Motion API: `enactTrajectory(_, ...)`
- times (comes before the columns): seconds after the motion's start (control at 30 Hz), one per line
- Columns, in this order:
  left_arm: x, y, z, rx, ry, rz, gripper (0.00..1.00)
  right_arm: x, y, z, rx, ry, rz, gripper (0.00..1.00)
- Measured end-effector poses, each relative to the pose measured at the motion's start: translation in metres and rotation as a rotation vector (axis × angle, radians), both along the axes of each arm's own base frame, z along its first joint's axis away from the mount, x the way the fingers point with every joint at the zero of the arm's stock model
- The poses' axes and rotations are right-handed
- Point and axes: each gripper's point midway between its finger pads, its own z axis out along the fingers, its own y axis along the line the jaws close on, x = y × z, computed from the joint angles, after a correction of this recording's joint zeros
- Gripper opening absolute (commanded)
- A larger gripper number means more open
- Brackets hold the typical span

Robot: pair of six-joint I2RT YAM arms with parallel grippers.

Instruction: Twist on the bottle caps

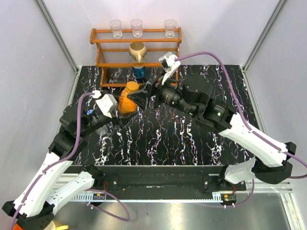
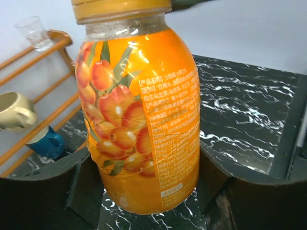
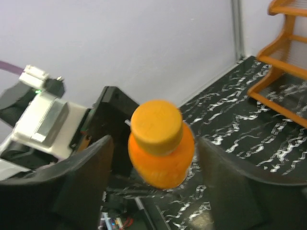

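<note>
The orange bottle (image 1: 125, 103) with a fruit label (image 2: 144, 120) leans over the black marble table (image 1: 163, 139), left of centre. My left gripper (image 1: 115, 112) is shut on its lower body, one finger pressed against each side (image 2: 151, 165). An orange cap (image 1: 132, 87) sits on the bottle's neck (image 3: 157, 125) and shows at the top edge of the left wrist view (image 2: 120, 7). My right gripper (image 1: 144, 97) stands open around that cap (image 3: 154, 143), with a gap on both sides.
A wooden rack (image 1: 136, 43) stands at the back, holding three clear glasses (image 1: 136, 26), a beige mug (image 1: 137, 50) and a dark blue container (image 1: 139, 72). Pale walls close in the left, right and back sides.
</note>
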Motion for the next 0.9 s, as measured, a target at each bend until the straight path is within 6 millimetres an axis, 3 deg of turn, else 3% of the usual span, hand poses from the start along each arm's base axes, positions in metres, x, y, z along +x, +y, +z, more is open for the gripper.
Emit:
enactTrajectory(0.07,0.004,0.004,0.007,-0.022,-0.016,0.026,0.11,-0.008,-0.004,0.003,0.003,-0.005,0.021,1.0)
enactTrajectory(0.33,-0.017,-0.007,0.019,-0.1,-0.021,-0.107,0.13,-0.047,-0.041,0.054,0.103,-0.128,0.111,1.0)
enactTrajectory(0.53,-0.069,-0.03,0.028,-0.153,0.019,-0.441,0.15,-0.08,-0.056,0.07,0.11,-0.292,0.245,1.0)
enactTrajectory(0.73,-0.12,-0.035,0.029,-0.137,0.08,-0.743,0.17,-0.113,-0.047,0.066,0.096,-0.434,0.449,1.0)
enactTrajectory(0.9,-0.145,-0.033,0.025,-0.099,0.13,-0.896,0.18,-0.142,-0.036,0.062,0.132,-0.504,0.645,1.0)
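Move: The orange bottle's cap is right at the right hand's fingertips, level with the hand point; those fingers are already part open around it. The left hand still grips the orange bottle low on its body, so the cap sits some 8 cm above that hand, about 2 cm ahead and 2 cm to its right. From the left hand, the water bottle stands roughly 18 cm to the left, 7 cm ahead and 30 cm below. The right hand spreads its part-open fingers to full width to free the cap, backs towards the robot by about 14 cm while rising some 6 cm and drifting a little right, and turns counter-clockwise, its wrist also rolling, until the fingers point to its left across the cap again. The left hand keeps its grip and carries the orange bottle back alongside by a similar distance, slightly up and to the right, swinging it clockwise by some 50 degrees, so both wrists are wound back ready for another tightening turn. ##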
